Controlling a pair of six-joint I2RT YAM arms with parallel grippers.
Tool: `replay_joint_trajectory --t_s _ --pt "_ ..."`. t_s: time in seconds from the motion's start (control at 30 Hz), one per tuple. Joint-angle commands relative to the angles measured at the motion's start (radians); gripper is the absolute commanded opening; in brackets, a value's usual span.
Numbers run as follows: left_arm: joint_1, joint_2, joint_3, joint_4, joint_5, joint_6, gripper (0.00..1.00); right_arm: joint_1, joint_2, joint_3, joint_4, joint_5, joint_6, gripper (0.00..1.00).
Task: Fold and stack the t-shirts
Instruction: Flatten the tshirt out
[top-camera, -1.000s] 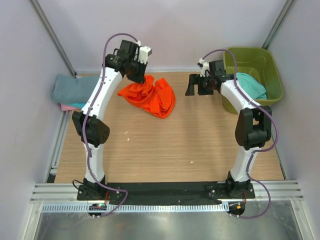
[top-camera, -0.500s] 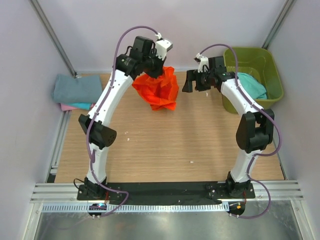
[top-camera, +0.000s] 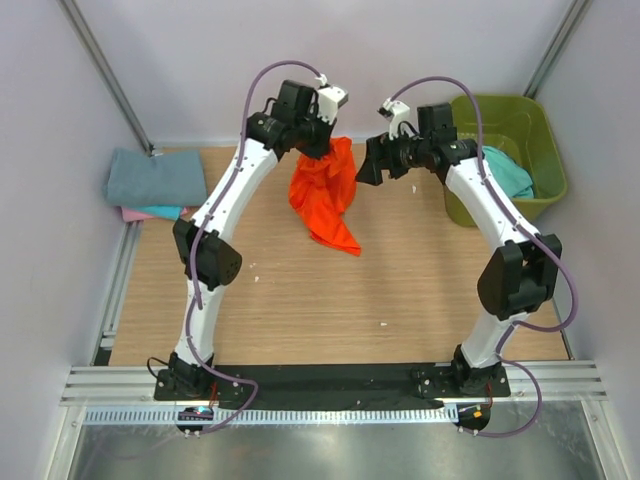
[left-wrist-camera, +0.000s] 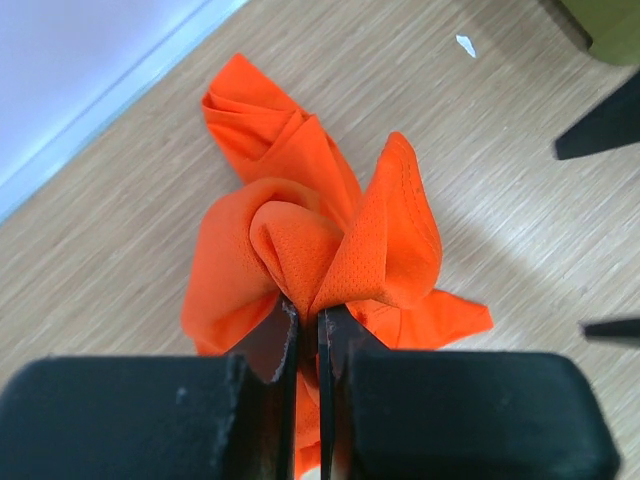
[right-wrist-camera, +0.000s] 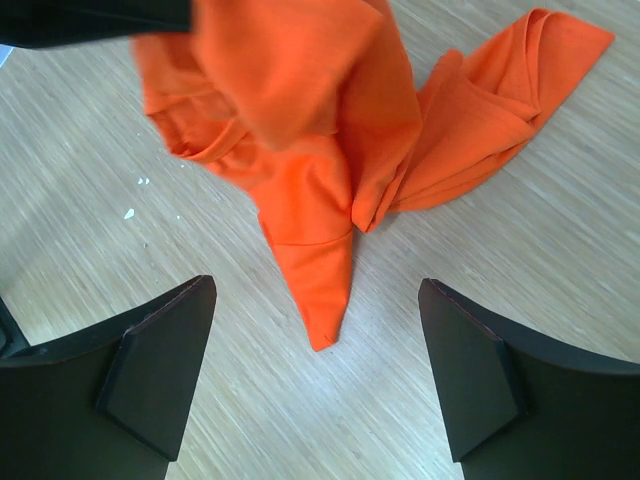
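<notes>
The bright orange t-shirt (top-camera: 325, 195) hangs in a bunch from my left gripper (top-camera: 322, 148), its lower tip trailing onto the wooden table. In the left wrist view the left gripper (left-wrist-camera: 308, 312) is shut on a fold of the orange t-shirt (left-wrist-camera: 330, 240). My right gripper (top-camera: 372, 165) hovers just right of the hanging cloth, jaws wide apart and empty. From the right wrist view, the right gripper (right-wrist-camera: 318, 365) is above a pointed corner of the orange t-shirt (right-wrist-camera: 320, 270). A teal t-shirt (top-camera: 505, 170) lies in the tub. Folded grey-blue, teal and pink t-shirts (top-camera: 152, 180) are stacked at the left.
The olive-green plastic tub (top-camera: 512, 125) stands at the back right corner. White walls and a metal post (top-camera: 105, 80) close in the back. Small white specks (right-wrist-camera: 135, 200) lie on the wood table (top-camera: 330, 310).
My left gripper has lifted the orange t-shirt off the table and carried it rightward, so it now hangs long. The right gripper has moved left toward it, still open.
</notes>
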Motion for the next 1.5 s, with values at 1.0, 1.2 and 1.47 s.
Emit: replay_joint_trajectory --t_s 1.0,1.2,1.47 --pt "0.42 -0.484 -0.664 0.071 -0.011 -0.3 0.83 0.334 0.325 0.081 0.181 0.267 -0.809 0.82" --pt "0.424 -0.515 -0.708 0.074 0.0 -0.301 0.83 0.34 0.406 0.093 0.293 0.344 -0.787 0.79" --pt "0.422 -0.538 -0.746 0.088 0.003 -0.314 0.83 0.342 0.478 0.147 0.32 0.426 -0.766 0.58"
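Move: The orange t-shirt hangs bunched from the closed left fingers, with its lower end on the table. Its middle is straight below the left hand by roughly 17 cm; from the open right hand it lies about 12 cm left, 5 cm ahead and 14 cm below. The folded stack is some 36 cm left of the left hand, 5 cm ahead and 20 cm lower; the green bin stands about 28 cm right of the right hand, 13 cm ahead and 12 cm lower. The left hand dips about 4.5 cm and opens wide to let go of the orange t-shirt, then sweeps some 23 cm left off it, turning counter-clockwise, and draws back a little towards its base, still open. The right hand first eases back and slightly up, then swings left and down past the leaving left hand's old spot and on forward, ending about 12 cm left and 17 cm lower with its fingers rolled some 55 degrees about their own length, their tips on the t-shirt's bunched upper part and starting to close. ##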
